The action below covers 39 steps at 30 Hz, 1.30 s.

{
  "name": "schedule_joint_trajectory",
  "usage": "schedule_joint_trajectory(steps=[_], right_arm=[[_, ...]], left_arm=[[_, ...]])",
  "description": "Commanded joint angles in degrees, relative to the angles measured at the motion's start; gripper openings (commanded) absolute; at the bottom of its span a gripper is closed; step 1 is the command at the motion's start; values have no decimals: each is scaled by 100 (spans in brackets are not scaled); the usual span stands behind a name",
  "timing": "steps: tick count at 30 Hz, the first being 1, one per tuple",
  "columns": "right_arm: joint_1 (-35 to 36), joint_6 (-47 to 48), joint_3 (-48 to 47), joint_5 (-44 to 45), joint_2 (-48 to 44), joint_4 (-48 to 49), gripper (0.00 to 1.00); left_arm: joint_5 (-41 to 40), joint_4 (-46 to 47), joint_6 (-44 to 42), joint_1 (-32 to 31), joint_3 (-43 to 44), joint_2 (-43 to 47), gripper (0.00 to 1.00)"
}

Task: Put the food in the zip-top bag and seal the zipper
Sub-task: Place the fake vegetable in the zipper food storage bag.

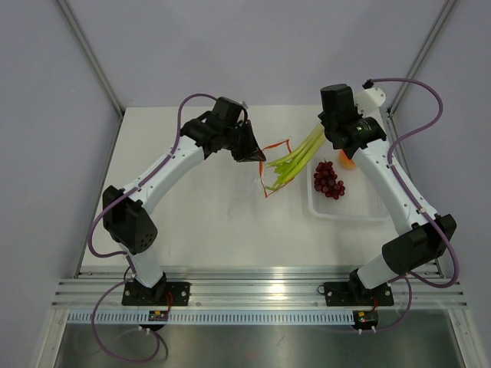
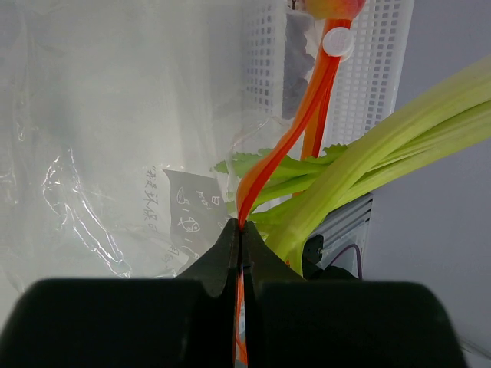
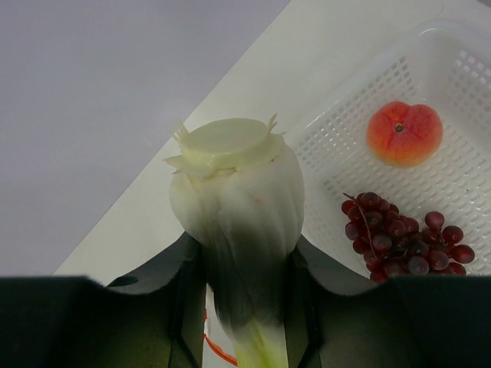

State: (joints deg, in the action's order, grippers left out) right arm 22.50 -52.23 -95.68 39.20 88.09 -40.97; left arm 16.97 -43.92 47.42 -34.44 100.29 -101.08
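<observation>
My left gripper [image 1: 258,156] [image 2: 242,228] is shut on the orange-red zipper [image 2: 307,115] of the clear zip-top bag [image 2: 107,153] [image 1: 266,184], holding its mouth up. My right gripper [image 1: 324,129] [image 3: 244,245] is shut on the white base of the pale-green vegetable stalks [image 3: 234,192] [image 1: 299,157]. Their leafy ends [image 2: 360,161] lie at the bag's mouth, between the two zipper strips. The dark red grapes [image 1: 328,179] [image 3: 403,241] and the orange-pink peach-like fruit [image 3: 404,132] [image 1: 347,161] rest in the tray.
A white perforated tray [image 1: 360,208] [image 3: 468,176] sits right of the bag, under the right arm. Grey walls and metal posts close in the table's back and sides. The arm bases stand at the near edge.
</observation>
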Motion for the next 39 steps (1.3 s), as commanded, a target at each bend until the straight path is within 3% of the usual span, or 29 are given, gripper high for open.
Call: schedule_joint_trajectory(steps=[1, 18, 24, 29, 39], right_arm=[[44, 37, -223, 404, -29, -42, 0], [44, 125, -214, 352, -55, -95, 0], [61, -50, -144, -148, 6, 10, 0], [237, -384, -135, -544, 164, 115, 0], [756, -718, -399, -457, 384, -122, 0]], left_arm=[[122, 112, -92, 51, 52, 238, 0], [-62, 147, -171, 104, -203, 273, 0], [87, 296, -102, 95, -212, 176, 0], [149, 340, -31, 25, -150, 106, 0], [157, 560, 83, 7, -352, 106, 0]])
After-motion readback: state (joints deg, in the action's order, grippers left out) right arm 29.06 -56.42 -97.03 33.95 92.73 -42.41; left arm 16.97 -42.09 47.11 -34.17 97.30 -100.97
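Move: The right hand holds the celery by its root end, the leaves already at the bag's mouth, whose middle lies about 14 cm to its left, 10 back and 12 below. Down in the basket, some 26 cm below this hand, are the grapes, 9 cm back and straight below sideways, and the peach, 3 back and 6 right. The left hand pinches the rim; the mouth's middle is about 4 cm right, 3 back and 3 below. With the left hand still pinching the rim, the right feeds the celery about 7 cm left, 3 down, bagward. ##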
